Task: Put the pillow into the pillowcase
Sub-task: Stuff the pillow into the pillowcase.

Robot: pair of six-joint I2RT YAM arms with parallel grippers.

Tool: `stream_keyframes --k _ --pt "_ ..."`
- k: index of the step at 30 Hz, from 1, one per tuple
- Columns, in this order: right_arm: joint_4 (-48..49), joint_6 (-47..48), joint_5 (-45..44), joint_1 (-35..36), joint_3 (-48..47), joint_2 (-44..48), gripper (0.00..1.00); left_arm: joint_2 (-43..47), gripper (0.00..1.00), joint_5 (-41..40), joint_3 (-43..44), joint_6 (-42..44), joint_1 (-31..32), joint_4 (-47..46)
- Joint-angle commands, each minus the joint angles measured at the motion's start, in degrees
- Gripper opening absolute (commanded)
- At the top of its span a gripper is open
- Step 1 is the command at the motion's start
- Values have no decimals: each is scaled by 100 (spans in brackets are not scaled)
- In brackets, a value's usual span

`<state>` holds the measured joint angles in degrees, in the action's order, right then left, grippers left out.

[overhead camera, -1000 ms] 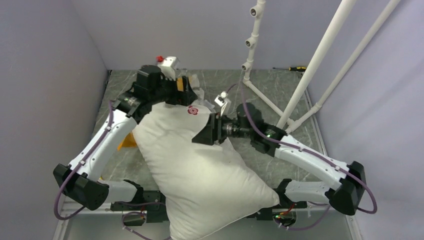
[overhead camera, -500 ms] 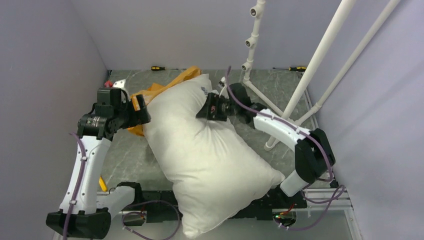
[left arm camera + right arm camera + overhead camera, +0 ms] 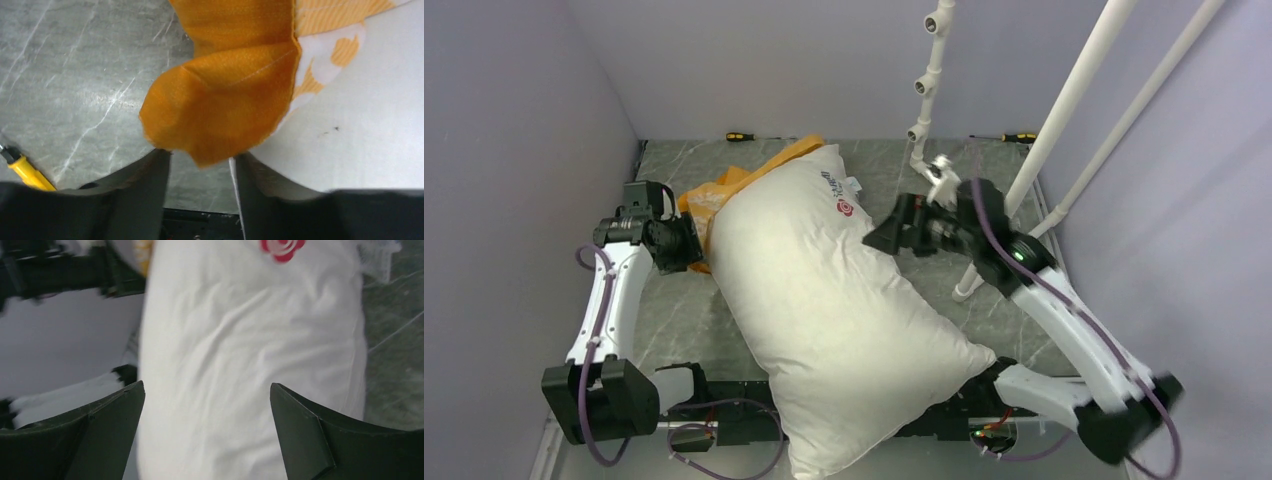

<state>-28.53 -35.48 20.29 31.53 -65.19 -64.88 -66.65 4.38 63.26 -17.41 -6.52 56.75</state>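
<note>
The plump white pillow (image 3: 824, 300) lies diagonally across the table, its red logo (image 3: 845, 208) facing up at the far end. The orange pillowcase (image 3: 724, 185) is bunched under and behind the pillow's far left corner. My left gripper (image 3: 694, 248) sits at the pillow's left side. In the left wrist view its jaws (image 3: 200, 156) stand apart, and a corner of the orange pillowcase (image 3: 225, 110) hangs at their tips without being pinched, with the pillow (image 3: 360, 115) to the right. My right gripper (image 3: 876, 237) is wide open just right of the pillow (image 3: 240, 365), holding nothing.
A white pipe frame (image 3: 1044, 150) stands at the back right, close behind my right arm. Yellow-handled screwdrivers lie by the back wall (image 3: 737, 136) (image 3: 1019, 137), and one (image 3: 27, 172) near my left gripper. The pillow's near end overhangs the arm bases. Purple walls enclose the table.
My right gripper let go, pulled back to the right off the pillow and opened wide. My left gripper's jaws narrowed at the pillowcase corner. The pillow settled with its logo up.
</note>
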Motion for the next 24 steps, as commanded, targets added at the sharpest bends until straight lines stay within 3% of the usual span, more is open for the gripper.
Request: stream_keyframes --k 1,2,3,4,9,12,18,24 --pt "-1028 -923 436 -15 823 1403 100 -27 40 511 -160 148 -39 -502" --pt "-1288 -1164 505 -15 1045 1800 100 -42 18 531 -160 145 -42 -503" --pt "-1562 -1397 615 -15 1268 2192 100 -74 3 551 -155 142 -44 -480" --pt "-1895 -1610 684 -15 1414 2564 100 -102 0 562 -135 141 -50 -438" --pt "-3787 -2107 1245 -15 1801 3765 100 -8 0 627 -138 113 -59 -397" --pt "-4114 -2422 1606 -16 2397 4414 100 59 0 691 -71 58 -68 -335" --pt "-3076 -3144 2398 -21 4089 5280 100 -4 0 920 22 -36 -77 -280" --pt "-1623 -3062 2323 -20 4883 4772 96 -69 0 1204 26 -44 -86 -260"
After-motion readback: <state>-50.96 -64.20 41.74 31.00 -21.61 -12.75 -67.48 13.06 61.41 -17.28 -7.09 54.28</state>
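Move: The pillowcase's near corner hangs between the left hand's open fingers, about 1 cm ahead and 2 cm below; the pillow's middle is some 24 cm to that hand's right, 8 cm back and 5 cm lower. From the right hand, the pillow's near right bulge lies about 24 cm back, 9 cm right and 15 cm below; the red emblem is roughly 5 cm ahead, 7 cm left and 12 cm below. Left fingers shut on the pillowcase corner; the right, open, swings about 22 cm back and 14 down into the pillow. ##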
